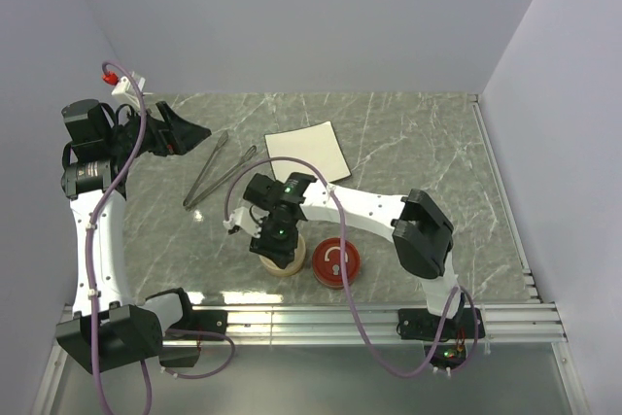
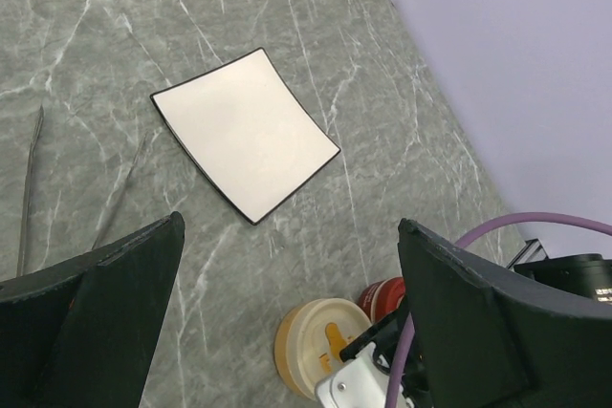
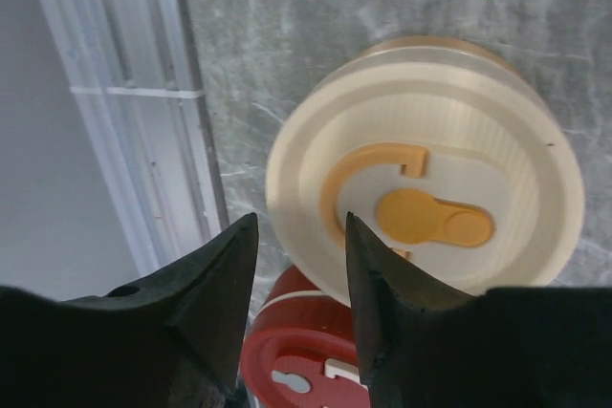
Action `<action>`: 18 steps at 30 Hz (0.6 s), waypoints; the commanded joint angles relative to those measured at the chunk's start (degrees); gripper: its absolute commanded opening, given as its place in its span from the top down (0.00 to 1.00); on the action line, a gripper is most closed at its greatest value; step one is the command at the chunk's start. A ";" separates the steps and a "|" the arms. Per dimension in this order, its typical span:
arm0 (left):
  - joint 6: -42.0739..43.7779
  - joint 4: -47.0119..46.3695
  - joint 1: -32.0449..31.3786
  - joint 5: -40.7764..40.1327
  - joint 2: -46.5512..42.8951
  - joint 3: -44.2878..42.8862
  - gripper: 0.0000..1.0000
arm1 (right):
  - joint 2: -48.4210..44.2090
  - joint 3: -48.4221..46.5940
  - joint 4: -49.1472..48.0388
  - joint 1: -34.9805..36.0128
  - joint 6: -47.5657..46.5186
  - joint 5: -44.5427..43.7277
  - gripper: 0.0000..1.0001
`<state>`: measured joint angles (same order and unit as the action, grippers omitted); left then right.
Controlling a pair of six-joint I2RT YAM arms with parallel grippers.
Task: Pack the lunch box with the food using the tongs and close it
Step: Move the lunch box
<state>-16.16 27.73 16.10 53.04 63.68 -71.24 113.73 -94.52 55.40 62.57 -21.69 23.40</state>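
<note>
A round cream lunch box with an orange latch on its shut lid stands near the table's front edge. My right gripper hangs just above its rim, open, with nothing between the fingers. The silver tongs lie on the marble to the left of the white plate, their thin arms spread apart. My left gripper is wide open and empty, up at the back left, apart from the tongs. No food shows; the plate is bare.
A red round container with its lid on stands close to the cream one on the right. A metal rail runs along the near table edge. Walls close the table at the back and right.
</note>
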 commanded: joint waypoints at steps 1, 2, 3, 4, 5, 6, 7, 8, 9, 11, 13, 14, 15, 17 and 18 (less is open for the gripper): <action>1.75 -0.31 0.16 2.16 -1.37 -0.65 0.01 | -4.04 -2.68 1.64 0.63 1.04 -0.63 0.50; 2.45 0.22 0.16 2.42 -1.37 -0.74 0.01 | -4.31 -2.95 1.56 0.63 1.47 -0.98 0.49; 2.80 0.75 0.25 2.51 -1.54 -0.74 0.01 | -4.83 -3.47 1.56 0.54 1.65 -1.25 0.48; 3.15 1.10 0.25 2.51 -1.54 -0.74 0.01 | -5.10 -4.00 1.73 0.63 1.74 -1.77 0.48; 4.03 1.45 0.16 2.51 -1.45 -0.65 0.01 | -5.36 -4.35 1.73 0.63 1.83 -2.12 0.48; 4.47 2.41 0.25 2.42 -1.54 -0.65 0.01 | -6.06 -5.14 1.73 0.54 1.92 -2.74 0.47; 5.00 3.12 0.16 2.34 -1.37 -0.65 0.01 | -6.59 -5.41 1.65 0.37 1.92 -3.70 0.47; 6.74 4.17 0.25 2.25 -1.02 -0.91 0.01 | -7.12 -5.59 1.21 0.19 2.00 -4.06 0.42; 7.98 6.44 0.25 1.73 -0.67 -1.18 0.01 | -8.51 -5.76 0.77 -0.68 2.35 -4.32 0.41; 12.00 9.53 0.25 0.58 0.56 -2.14 0.01 | -10.28 -5.67 0.07 -2.26 3.32 -4.24 0.39; 14.66 13.82 0.16 -1.00 1.36 -2.67 0.01 | -13.52 -5.06 -1.43 -5.51 4.29 -3.80 0.28; 17.63 14.89 -0.01 -1.61 2.14 -3.02 0.01 | -14.67 -4.71 -2.65 -6.74 5.25 -3.19 0.24; 18.61 16.03 -0.19 -3.27 2.67 -3.11 0.01 | -17.20 -3.58 -3.18 -8.06 5.78 -2.92 0.22; 21.94 19.55 -1.58 -5.04 4.07 -3.81 0.01 | -19.94 -1.30 -4.76 -12.80 7.18 -1.61 0.21; 22.66 20.08 -2.38 -6.00 4.34 -3.73 0.01 | -22.65 -0.24 -5.38 -14.65 7.63 -1.17 0.21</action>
<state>-0.82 42.04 15.44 50.43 66.85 -72.47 98.06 -96.68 53.39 52.88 -16.95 21.06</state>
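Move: The right fingertips are just above the near rim of the closed cream lunch box: its middle is some 4 cm ahead of the hand, 1 cm left and 5 cm lower. The red lunch box is about 13 cm to the hand's right, level fore and aft, and the white plate some 34 cm ahead and 7 cm right, both on the table. From the left hand the cream box is about 13 cm back, 18 cm right and 30 cm below. Raise the right hand clear of the cream box's lid, slowly at first, then fast: about 12 cm up and 7 cm forward, drifting a little right late on. Turn it some 15 degrees clockwise, lifting its left side, and spread the half-open fingers wider. Sink the empty, wide-open left gripper about 5 cm over the table, tipping its fingers down slightly. ##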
